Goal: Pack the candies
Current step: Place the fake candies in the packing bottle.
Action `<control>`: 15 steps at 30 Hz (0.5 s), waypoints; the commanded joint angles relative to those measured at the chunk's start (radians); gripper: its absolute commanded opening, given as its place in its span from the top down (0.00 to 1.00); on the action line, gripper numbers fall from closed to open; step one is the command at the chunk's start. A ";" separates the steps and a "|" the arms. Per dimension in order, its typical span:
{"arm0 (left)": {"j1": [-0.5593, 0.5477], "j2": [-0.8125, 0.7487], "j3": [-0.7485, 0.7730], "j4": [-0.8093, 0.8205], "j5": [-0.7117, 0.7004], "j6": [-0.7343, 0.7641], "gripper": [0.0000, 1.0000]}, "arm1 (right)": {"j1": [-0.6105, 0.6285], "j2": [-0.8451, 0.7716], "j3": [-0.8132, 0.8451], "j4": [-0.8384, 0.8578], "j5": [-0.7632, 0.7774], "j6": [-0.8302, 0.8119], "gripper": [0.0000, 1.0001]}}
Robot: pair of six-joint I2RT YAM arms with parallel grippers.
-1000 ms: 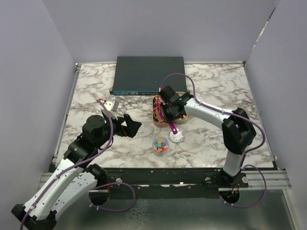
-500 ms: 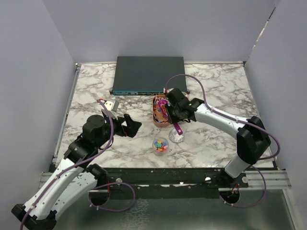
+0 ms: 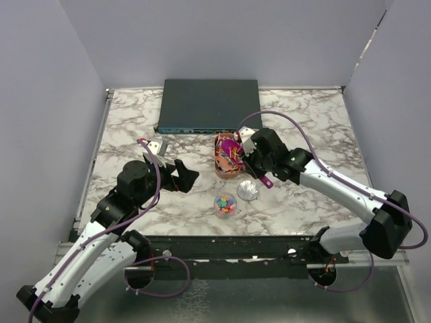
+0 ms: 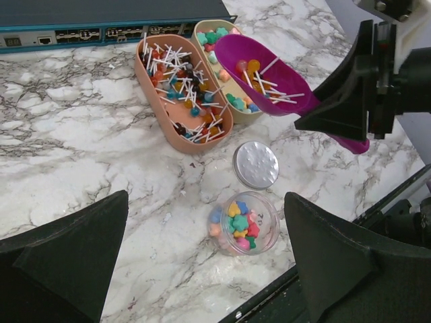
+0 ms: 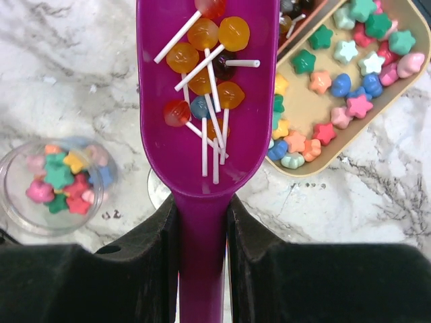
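Observation:
My right gripper is shut on the handle of the purple scoop, which holds several small lollipops with white sticks. In the top view the scoop hangs over the two trays, with the right gripper hiding the beige one. Star-shaped pastel candies lie in the beige tray. More of them fill the small clear jar, whose silver lid lies beside it. My left gripper is open, hovering left of the jar and holding nothing.
A pink tray of lollipops lies against the beige tray. A dark network switch sits at the back of the marble table. The table's front rail runs just below the jar. Grey walls stand on three sides.
My right gripper has risen and moved slightly right, lifting the scoop out of the tray with lollipops in it. The left arm has not moved.

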 commanded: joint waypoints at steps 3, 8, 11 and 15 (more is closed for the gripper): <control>0.006 0.000 0.006 0.005 -0.010 0.004 0.01 | 0.006 -0.077 0.009 -0.157 -0.206 -0.243 0.99; 0.006 -0.001 0.007 0.005 -0.007 0.004 0.01 | 0.008 -0.109 0.023 -0.291 -0.316 -0.356 0.99; 0.006 -0.004 0.007 0.005 -0.008 0.004 0.01 | 0.013 -0.134 0.025 -0.347 -0.382 -0.410 0.99; 0.006 -0.006 0.006 0.004 -0.007 0.006 0.01 | 0.034 -0.132 0.035 -0.421 -0.396 -0.436 0.99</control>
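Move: The right hand grips the magenta scoop, loaded with lollipops. The packing bottle it is bound for lies about 13 cm back and 11 cm left, its middle some 11 cm below. The silver lid is about 6 cm back and 1 cm left, on the table 15 cm below; the lollipop box is roughly 8 cm ahead and 9 cm left, 13 cm down. From the left hand the bottle lies about 7 cm back, 12 cm right and 20 cm below. Back towards its base, at nearly constant height, the right hand travels about 8 cm, swinging the scoop's bowl away from the lollipop box and towards the packing bottle. As it goes, the wrist turns some 30 degrees counter-clockwise so that the bowl points mostly left; the fingers keep their pinch on the handle. ##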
